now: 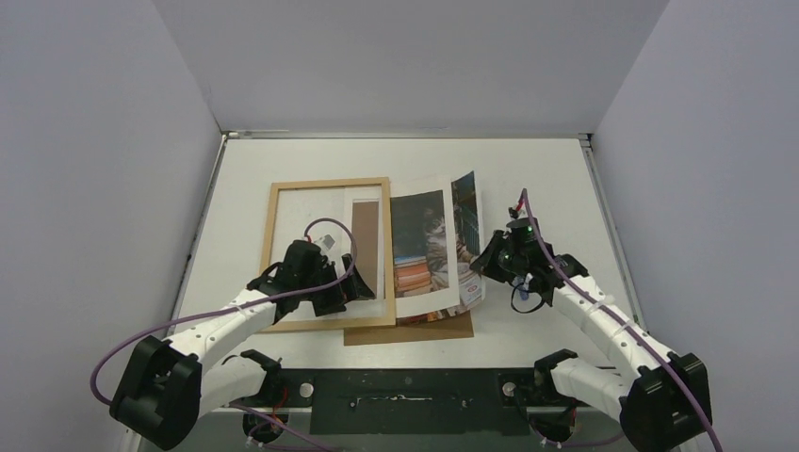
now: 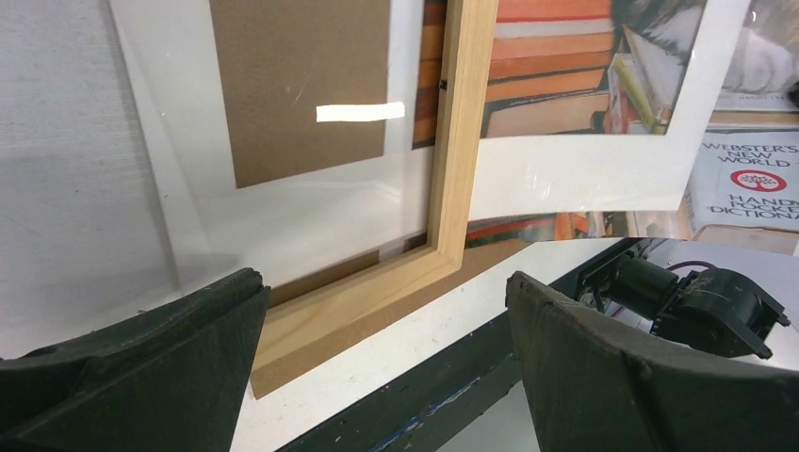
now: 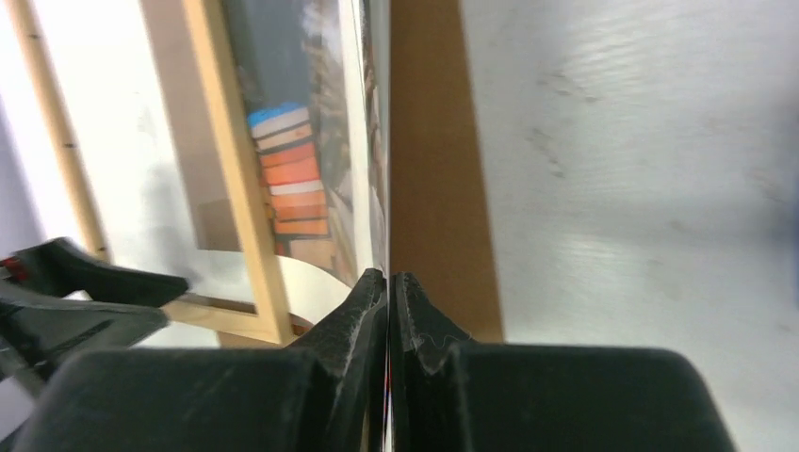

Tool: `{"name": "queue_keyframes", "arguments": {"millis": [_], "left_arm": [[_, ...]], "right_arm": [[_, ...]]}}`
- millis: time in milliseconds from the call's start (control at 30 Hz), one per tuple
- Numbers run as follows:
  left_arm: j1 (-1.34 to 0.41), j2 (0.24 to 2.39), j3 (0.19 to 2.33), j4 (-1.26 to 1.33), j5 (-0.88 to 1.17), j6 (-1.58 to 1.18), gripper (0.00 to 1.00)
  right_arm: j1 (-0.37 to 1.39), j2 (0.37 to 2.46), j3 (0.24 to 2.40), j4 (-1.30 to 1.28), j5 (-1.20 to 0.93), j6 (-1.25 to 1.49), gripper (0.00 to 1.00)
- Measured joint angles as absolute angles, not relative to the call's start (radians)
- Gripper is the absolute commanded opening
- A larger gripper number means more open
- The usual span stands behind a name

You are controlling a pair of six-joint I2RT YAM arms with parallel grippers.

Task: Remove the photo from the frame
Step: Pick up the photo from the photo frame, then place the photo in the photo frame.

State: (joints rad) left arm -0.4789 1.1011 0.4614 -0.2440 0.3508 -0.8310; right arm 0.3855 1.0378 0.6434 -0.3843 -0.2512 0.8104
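Observation:
The light wooden frame (image 1: 325,184) lies flat left of the table's middle. The photo (image 1: 429,250), a print of a cat and stacked books with a white mat on top, sticks out from under the frame's right rail, and its right edge is curled up. My right gripper (image 1: 487,271) is shut on that raised edge. In the right wrist view, the fingertips (image 3: 367,301) pinch the thin sheet (image 3: 363,141), seen edge-on. My left gripper (image 1: 341,287) hovers open over the frame's near right corner (image 2: 443,254), holding nothing. In the left wrist view, the photo (image 2: 565,85) passes under the rail.
A flat brown backing panel (image 1: 415,330) lies under the frame and photo, jutting out at the near edge. Grey walls close in the table on three sides. A black mounting strip (image 1: 415,400) runs along the near edge between the arm bases.

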Motion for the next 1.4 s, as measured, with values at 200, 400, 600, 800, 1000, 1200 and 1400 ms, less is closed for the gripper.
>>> {"name": "queue_keyframes", "arguments": {"millis": [200, 400, 600, 800, 1000, 1200, 1400], "left_arm": [[-0.479, 1.085, 0.501, -0.275, 0.34, -0.827, 0.97], [-0.479, 1.075, 0.505, -0.292, 0.326, -0.826, 0.97], [-0.479, 1.053, 0.508, -0.327, 0.309, -0.826, 0.97], [-0.479, 0.966, 0.531, -0.418, 0.199, -0.827, 0.97], [-0.479, 0.775, 0.58, -0.587, -0.019, -0.857, 0.97], [-0.478, 0.593, 0.643, -0.786, -0.25, -0.912, 0.97], [-0.478, 0.468, 0.701, -0.957, -0.424, -0.923, 0.97]], "right_arm": [[0.384, 1.038, 0.865, -0.714, -0.089, 0.659, 0.0], [0.383, 1.076, 1.197, -0.923, 0.056, 0.521, 0.0], [0.393, 1.098, 1.374, -1.044, 0.083, 0.459, 0.0], [0.549, 1.14, 1.521, -1.064, -0.001, 0.468, 0.0], [0.796, 1.252, 1.604, -0.945, -0.132, 0.525, 0.0], [0.918, 1.341, 1.649, -0.809, -0.236, 0.572, 0.0], [0.875, 1.272, 1.571, -0.695, -0.206, 0.596, 0.0]]}}
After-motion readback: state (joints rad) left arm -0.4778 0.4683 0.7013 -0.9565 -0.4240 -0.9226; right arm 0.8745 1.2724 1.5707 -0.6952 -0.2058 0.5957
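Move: The right hand, about 9 cm above the table, already pinches the photo's right edge. The photo's middle is roughly 10 cm to its left, 5 cm ahead and 5 cm lower. The photo frame it will swing over centres some 32 cm to the left and 5 cm ahead, with the white mat 16 cm left and 5 cm ahead. The backing board lies 14 cm left and 2 cm ahead. From the left hand, the photo's middle lies about 16 cm right and 11 cm ahead. Upward above all, some 25 cm, the right hand peels the photo off the stack: first it swings about 7 cm right as it climbs, then it sweeps over 20 cm left towards the frame, the wrist turning counter-clockwise and tipping up about 30 degrees, grip kept. The left hand, fingers open, first lingers, then backs off up and left from the frame's near right corner, also turning counter-clockwise. ##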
